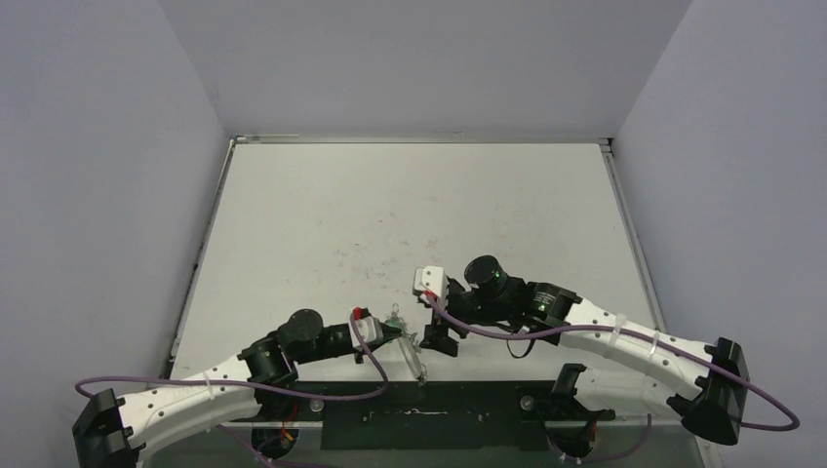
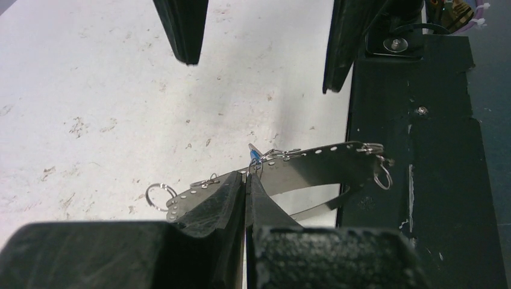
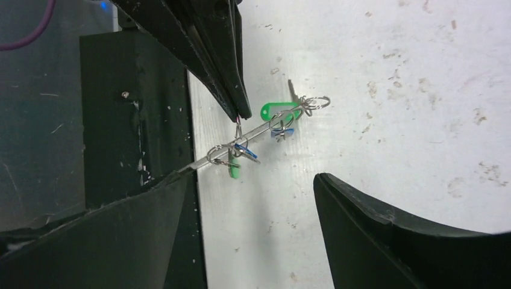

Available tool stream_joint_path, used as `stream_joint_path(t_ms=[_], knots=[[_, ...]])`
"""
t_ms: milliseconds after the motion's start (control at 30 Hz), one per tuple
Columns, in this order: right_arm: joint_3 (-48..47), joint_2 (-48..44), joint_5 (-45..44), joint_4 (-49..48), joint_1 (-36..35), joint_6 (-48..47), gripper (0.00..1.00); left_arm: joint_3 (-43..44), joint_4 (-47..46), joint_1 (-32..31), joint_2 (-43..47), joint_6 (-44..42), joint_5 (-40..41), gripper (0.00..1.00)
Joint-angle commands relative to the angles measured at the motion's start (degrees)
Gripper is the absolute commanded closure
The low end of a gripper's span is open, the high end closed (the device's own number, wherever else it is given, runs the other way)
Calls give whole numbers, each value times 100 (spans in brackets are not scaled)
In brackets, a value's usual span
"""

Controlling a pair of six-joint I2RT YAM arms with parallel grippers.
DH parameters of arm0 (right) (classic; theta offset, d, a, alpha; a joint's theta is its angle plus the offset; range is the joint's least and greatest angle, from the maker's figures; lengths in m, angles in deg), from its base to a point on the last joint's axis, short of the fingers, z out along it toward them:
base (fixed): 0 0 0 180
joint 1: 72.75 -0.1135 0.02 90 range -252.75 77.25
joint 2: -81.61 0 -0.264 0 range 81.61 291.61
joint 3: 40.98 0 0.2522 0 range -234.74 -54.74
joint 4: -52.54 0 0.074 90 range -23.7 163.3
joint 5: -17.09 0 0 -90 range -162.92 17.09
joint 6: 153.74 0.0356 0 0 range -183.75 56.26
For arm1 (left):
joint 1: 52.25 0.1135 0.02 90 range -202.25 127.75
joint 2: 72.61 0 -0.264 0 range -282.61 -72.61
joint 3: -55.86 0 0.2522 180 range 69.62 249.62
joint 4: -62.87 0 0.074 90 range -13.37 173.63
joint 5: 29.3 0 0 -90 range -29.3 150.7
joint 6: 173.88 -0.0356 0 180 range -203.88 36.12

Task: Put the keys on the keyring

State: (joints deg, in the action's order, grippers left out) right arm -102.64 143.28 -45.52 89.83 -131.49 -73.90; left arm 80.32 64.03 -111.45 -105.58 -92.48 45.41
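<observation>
My left gripper is shut on a small split ring on the rim of the keyring, a thin silvery hoop held near the table's front edge. In the left wrist view the left gripper pinches a small split ring on the perforated band of the keyring, with a blue key just beyond the tips. In the right wrist view the keyring shows edge-on. Two green keys and two blue keys dangle along it. My right gripper is open and empty just right of the hoop, and its jaws stand wide apart.
A black mounting strip runs along the front edge under the hoop's near end, and shows in the left wrist view. Small empty split rings hang on the hoop's rim. Grey walls enclose the scuffed white table.
</observation>
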Motion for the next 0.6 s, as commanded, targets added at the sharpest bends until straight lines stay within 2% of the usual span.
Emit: stream_joint_path(t_ms=[0,200,433,567], knots=[[303,-527,-318,-803,147,238,16,-2,-14,-11,127,147,249,100],[633,-791,-186,-1339,540,679,0,11,-169,-5,111,410,312,100],[862,-802,-278,-1658,892,1158,0,143,-519,2,-414,909,580,100],[934,-779,-444,-1747,947,1374,0,317,-530,-3,-828,1378,1413,100]])
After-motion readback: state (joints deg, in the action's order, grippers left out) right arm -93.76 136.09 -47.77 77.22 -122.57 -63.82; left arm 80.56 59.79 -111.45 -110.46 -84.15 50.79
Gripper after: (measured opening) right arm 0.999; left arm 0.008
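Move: My left hand already pinches a small ring on the metal keyring. The keyring's middle is about 3 cm back from that hand, 2 cm to its right and 3 cm below. From my empty right hand, it lies roughly 2 cm back, 4 cm left and 6 cm below. The blue key hangs about 4 cm left of my right hand, level fore and aft and 6 cm down; the far green key is some 5 cm ahead, 7 cm left and 6 cm down. I back my free right hand away from the keyring, about 5 cm forward with a small drift to the right, rising a little and then easing down. Its already parted fingers spread fully as the wrist swings some 15 degrees clockwise. My left hand keeps its pinch, easing forward 1 to 2 cm late on and turning slightly counter-clockwise. ##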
